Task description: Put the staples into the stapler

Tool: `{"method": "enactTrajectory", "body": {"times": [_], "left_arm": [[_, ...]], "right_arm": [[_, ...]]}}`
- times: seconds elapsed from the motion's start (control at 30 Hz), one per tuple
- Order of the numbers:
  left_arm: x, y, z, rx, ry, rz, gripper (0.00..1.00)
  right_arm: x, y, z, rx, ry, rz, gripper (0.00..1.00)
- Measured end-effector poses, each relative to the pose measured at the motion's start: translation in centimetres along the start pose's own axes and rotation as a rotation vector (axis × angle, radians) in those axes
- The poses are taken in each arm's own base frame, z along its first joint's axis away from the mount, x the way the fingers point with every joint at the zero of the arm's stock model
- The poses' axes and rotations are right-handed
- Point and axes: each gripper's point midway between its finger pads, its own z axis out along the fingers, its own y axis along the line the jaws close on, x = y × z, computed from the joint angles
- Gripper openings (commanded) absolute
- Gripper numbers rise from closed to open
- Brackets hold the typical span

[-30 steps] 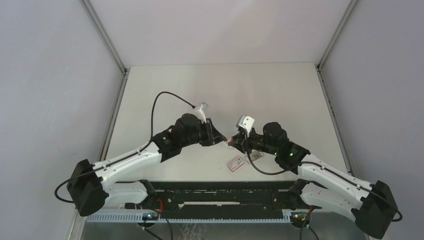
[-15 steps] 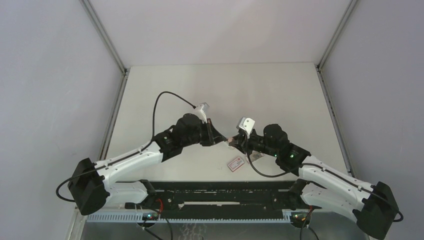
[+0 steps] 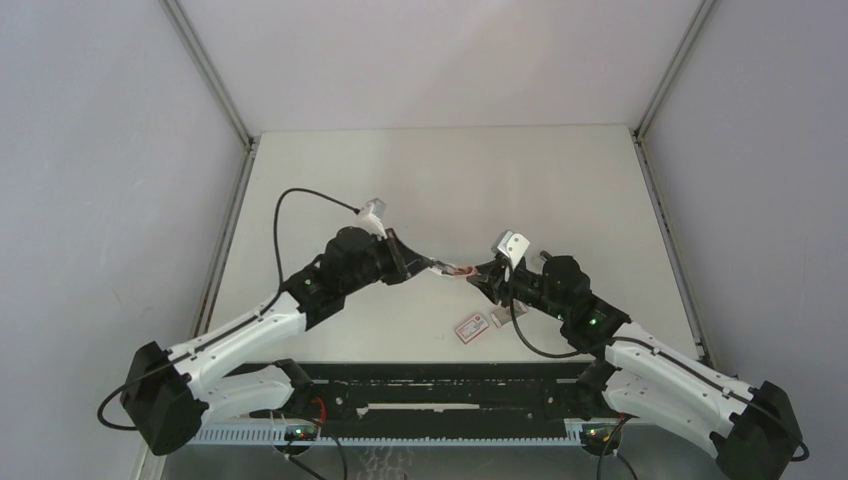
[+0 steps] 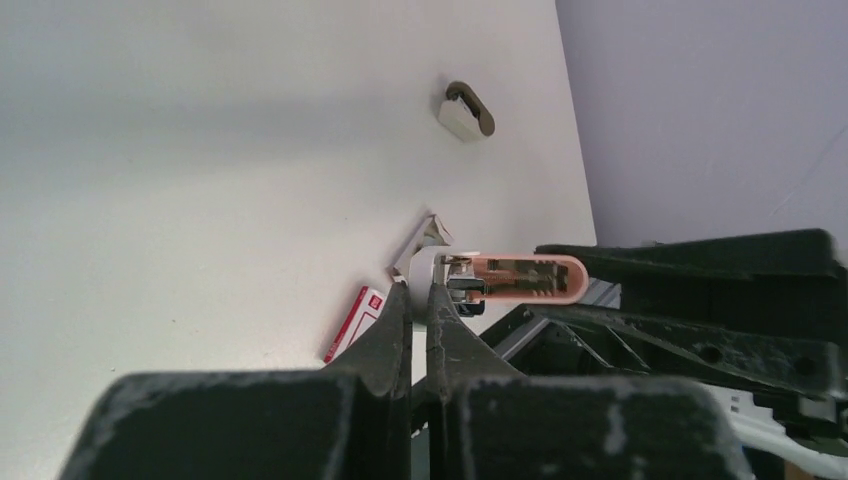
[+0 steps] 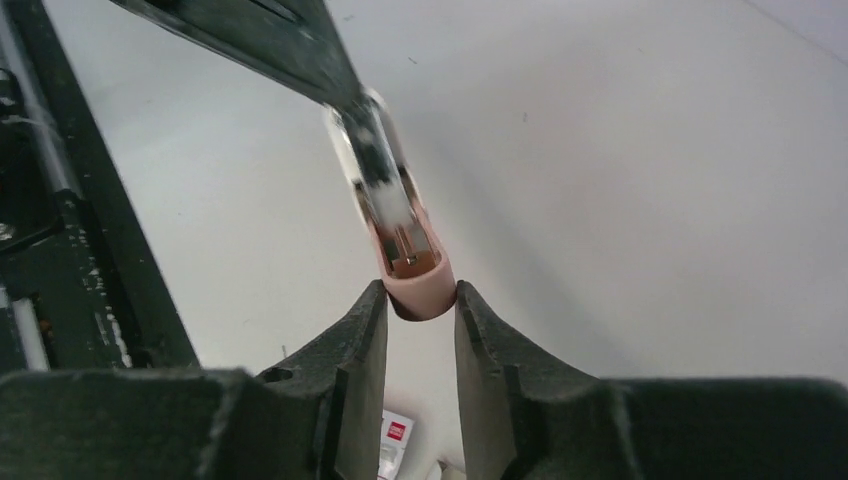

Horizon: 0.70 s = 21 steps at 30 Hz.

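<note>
The stapler (image 3: 456,270), pink with a silvery inside, hangs above the table between both grippers. My left gripper (image 3: 431,266) is shut on its thin white end (image 4: 424,268), fingertips (image 4: 398,300) nearly touching. My right gripper (image 3: 484,277) is opening at its rounded pink end (image 5: 420,290). The stapler (image 4: 520,278) runs rightward in the left wrist view and away from the right gripper (image 5: 420,297) in the right wrist view, metal channel (image 5: 375,170) showing. A small pale tray (image 3: 500,318) lies on the table below. I cannot make out the staples in it.
A white box with a red label (image 3: 473,326) lies flat near the front edge, beside the pale tray. A small white block with a dark top (image 4: 465,110) sits further back on the table. The black rail (image 3: 440,385) runs along the front.
The left gripper has shut on the stapler's white end. Both arms have drawn apart, left arm to the left and right arm to the right, and the stapler now spans the wider gap.
</note>
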Motion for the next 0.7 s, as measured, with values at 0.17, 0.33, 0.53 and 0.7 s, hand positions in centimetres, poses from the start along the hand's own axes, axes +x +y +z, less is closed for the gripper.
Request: {"method": "enactTrajectory", "body": {"times": [0.17, 0.33, 0.53, 0.7], "left_arm": [[-1.2, 2.1, -1.4, -0.032, -0.08, -0.053, 0.0], [-1.6, 4.2, -2.1, -0.079, -0.126, -0.093, 0.0], [-2.3, 4.4, -3.1, -0.06, -0.176, -0.099, 0.0], [-3.3, 4.0, -3.8, -0.029, -0.229, -0.104, 0.0]], "right_arm": [[2.1, -2.2, -0.4, 0.098, 0.015, 0.097, 0.46], [2.5, -3.7, -1.1, 0.165, -0.025, 0.209, 0.67], [0.3, -4.6, -1.8, 0.181, -0.131, 0.417, 0.74], [0.6, -5.0, -1.3, 0.176, -0.122, 0.629, 0.74]]}}
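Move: The stapler is pinched between the hands: its middle lies about 4 cm right and 1 cm back of the left hand, 4 cm left and 1 cm ahead of the right, level with both. Some 17 cm below the right hand are the red-and-white box, 5 cm back and 1 cm left, and the clear tray, 2 cm back and 8 cm right. Right fingers open off the pink end, backing about 5 cm right and forward; left carries the stapler 6 cm left. ##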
